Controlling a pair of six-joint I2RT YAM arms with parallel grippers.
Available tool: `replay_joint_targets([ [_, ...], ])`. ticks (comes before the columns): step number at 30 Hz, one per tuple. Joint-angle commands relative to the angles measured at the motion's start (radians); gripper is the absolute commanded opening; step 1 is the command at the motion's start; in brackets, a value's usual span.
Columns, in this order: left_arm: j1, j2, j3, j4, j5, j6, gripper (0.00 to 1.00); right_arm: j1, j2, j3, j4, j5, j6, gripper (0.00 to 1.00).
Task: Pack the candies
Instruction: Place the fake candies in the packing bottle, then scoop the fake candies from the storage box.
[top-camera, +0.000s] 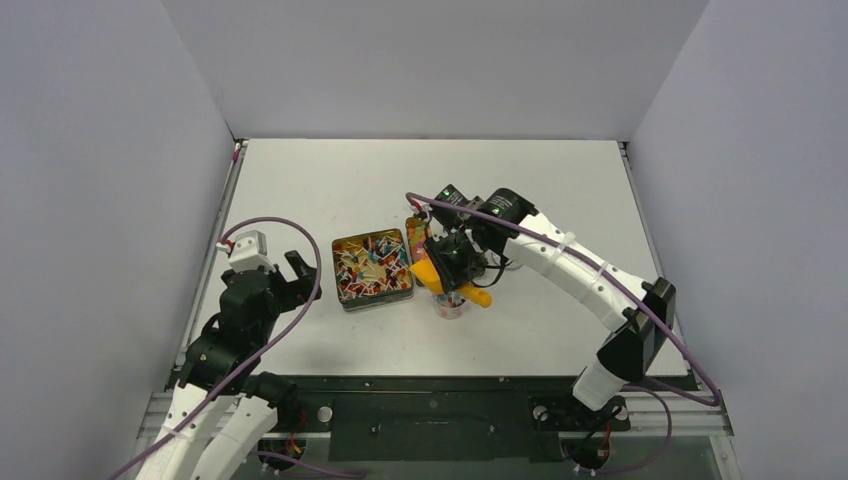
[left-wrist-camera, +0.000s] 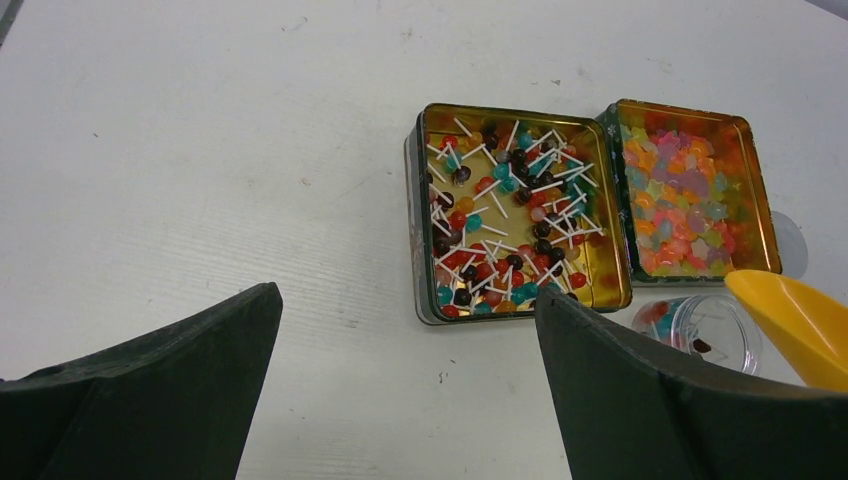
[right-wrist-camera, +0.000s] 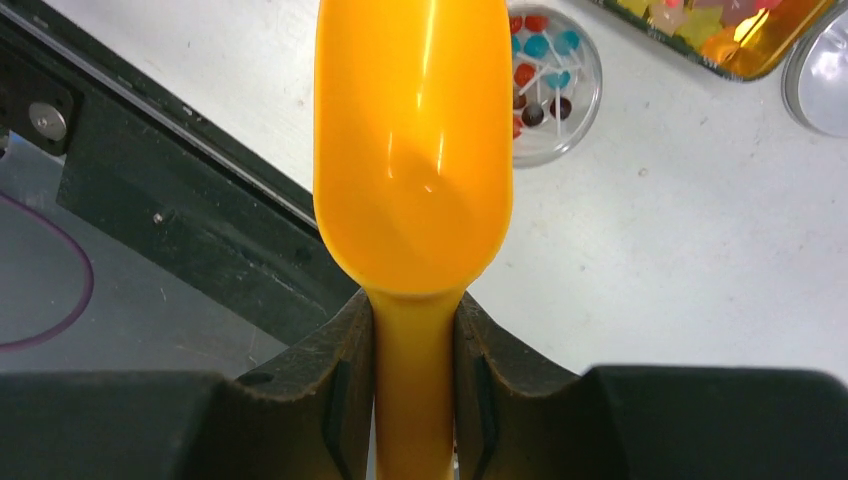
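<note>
Two open tins hold the candies: one (left-wrist-camera: 520, 215) (top-camera: 372, 268) has small coloured balls on white sticks, the other (left-wrist-camera: 690, 190) has pastel pieces. A small clear cup (right-wrist-camera: 553, 85) (left-wrist-camera: 710, 330) with a few candies in it stands in front of the tins. My right gripper (right-wrist-camera: 415, 340) (top-camera: 455, 262) is shut on the handle of the orange scoop (right-wrist-camera: 415, 140) (left-wrist-camera: 800, 320). The scoop's bowl looks empty and hangs beside and above the cup. My left gripper (left-wrist-camera: 405, 340) (top-camera: 295, 275) is open over bare table, left of the tins, holding nothing.
A clear round lid (right-wrist-camera: 825, 80) (left-wrist-camera: 790, 240) lies to the right of the pastel tin. The black base rail (right-wrist-camera: 150, 180) runs along the table's near edge, with bare table between it and the cup. White walls enclose the table (top-camera: 560, 180) on three sides.
</note>
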Motion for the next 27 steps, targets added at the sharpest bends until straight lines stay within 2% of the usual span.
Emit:
replay_joint_targets([
  [1, -0.001, 0.008, 0.002, 0.046, -0.006, 0.009, 0.96, 0.005, 0.082, 0.091, 0.041, 0.007, -0.011, 0.0],
  [15, 0.004, 0.023, 0.004, 0.044, -0.018, 0.004, 0.96, 0.017, 0.325, 0.265, 0.054, -0.044, 0.13, 0.0],
  [27, 0.003, 0.015, 0.004, 0.041, -0.029, 0.001, 0.96, -0.02, 0.443, 0.344, 0.083, -0.136, 0.258, 0.0],
])
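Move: The lollipop tin lies about 11 cm ahead and 19 cm to the left of the right hand, roughly 18 cm below. The packing bottle stands almost under that hand, some 4 cm ahead and 2 cm left. The gummy tin lies about 17 cm ahead and 3 cm left, butted against the lollipop tin. From the idle left hand, the lollipop tin is about 9 cm ahead and 12 cm right, well below. Leftward, forward and down in one steady sweep, the right hand carries the empty yellow scoop off the bottle's mouth towards the lollipop tin: about 9 cm left, with some 5 cm each of forward travel and sinking. The wrist turns about 10 degrees clockwise and tips the fingertips back towards the base by as much, while the fingers keep their grip on the scoop. ##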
